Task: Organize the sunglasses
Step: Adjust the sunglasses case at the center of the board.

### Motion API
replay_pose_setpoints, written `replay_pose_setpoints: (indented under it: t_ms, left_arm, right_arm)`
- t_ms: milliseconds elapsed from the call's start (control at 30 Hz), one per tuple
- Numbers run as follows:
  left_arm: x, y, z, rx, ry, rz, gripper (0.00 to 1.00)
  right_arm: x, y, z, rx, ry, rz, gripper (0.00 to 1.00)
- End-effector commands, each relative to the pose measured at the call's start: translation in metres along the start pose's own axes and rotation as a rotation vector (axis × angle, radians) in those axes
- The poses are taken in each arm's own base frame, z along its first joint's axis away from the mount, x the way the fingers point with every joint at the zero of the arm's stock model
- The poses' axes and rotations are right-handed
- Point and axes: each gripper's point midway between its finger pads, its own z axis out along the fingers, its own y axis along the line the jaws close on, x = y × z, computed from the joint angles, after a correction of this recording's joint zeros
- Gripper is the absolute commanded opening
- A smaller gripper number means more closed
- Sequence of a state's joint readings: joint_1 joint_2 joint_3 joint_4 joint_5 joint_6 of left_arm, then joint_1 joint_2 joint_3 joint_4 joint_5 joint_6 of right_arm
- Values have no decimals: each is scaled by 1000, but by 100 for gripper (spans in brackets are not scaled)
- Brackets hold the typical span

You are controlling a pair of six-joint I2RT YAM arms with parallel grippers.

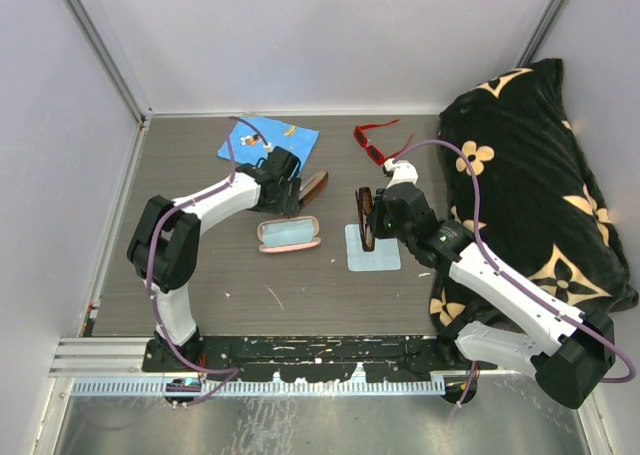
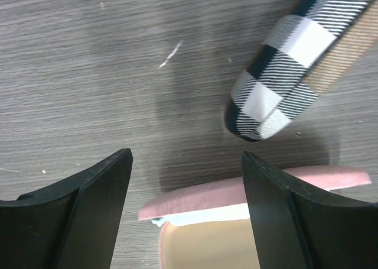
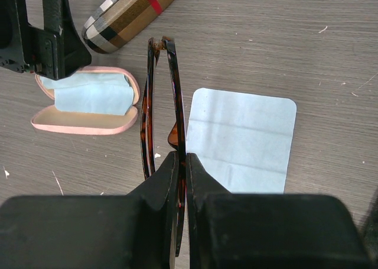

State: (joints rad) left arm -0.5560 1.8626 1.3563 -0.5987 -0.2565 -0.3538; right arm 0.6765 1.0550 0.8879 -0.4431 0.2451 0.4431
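Observation:
My right gripper point(image 3: 182, 156) is shut on the folded dark brown sunglasses point(image 3: 158, 97), gripping the frame edge-on and holding it above the table beside a light blue cloth point(image 3: 242, 139). From above, these sunglasses point(image 1: 365, 218) hang at mid-table in the right gripper point(image 1: 372, 225). The red sunglasses point(image 1: 375, 143) lie unfolded at the back of the table. My left gripper point(image 2: 186, 156) is open, its fingers straddling the far rim of the open pink case point(image 2: 236, 189) without touching it. The left gripper point(image 1: 285, 200) hovers just behind that case point(image 1: 289, 235).
A plaid glasses case point(image 1: 312, 187) lies closed just behind the pink one, close to the left fingers point(image 2: 301, 62). A blue printed cloth point(image 1: 268, 140) sits at the back left. A large black cushion with tan flowers point(image 1: 540, 185) fills the right side. White walls enclose the table.

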Motion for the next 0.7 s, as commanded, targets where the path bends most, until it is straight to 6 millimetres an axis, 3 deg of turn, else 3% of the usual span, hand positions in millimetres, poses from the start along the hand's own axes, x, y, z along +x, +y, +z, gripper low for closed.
replay_pose_setpoints:
  t_ms: [0, 300, 667]
  left_arm:
    - [-10, -23, 0, 46, -45, 32, 76]
    - [2, -60, -3, 79, -58, 147, 76]
    - [12, -96, -26, 145, -122, 280, 78]
  right_arm:
    - [-14, 3, -6, -18, -61, 15, 0]
    - [-13, 0, -7, -12, -62, 16, 0]
    - [-8, -5, -9, 4, -55, 8, 0]
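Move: The open pink sunglasses case lies just behind the left hand, its middle about 6 cm back, 1 cm to the right and 3 cm below, with its far rim close to the fingertips. The plaid case stands some 4 cm ahead and 6 cm to the right; the blue bag is about 13 cm ahead and 3 cm left. From the right hand, the pink case is roughly 16 cm left, 4 cm back and 15 cm below. With its fingertips at the pink case's far rim, the left hand pushes the rim along, sweeping about 8 cm right and 4 cm back, steepening backward after the start and sinking slightly. The wrist turns some 15 degrees clockwise while the fingers stay wide open. ##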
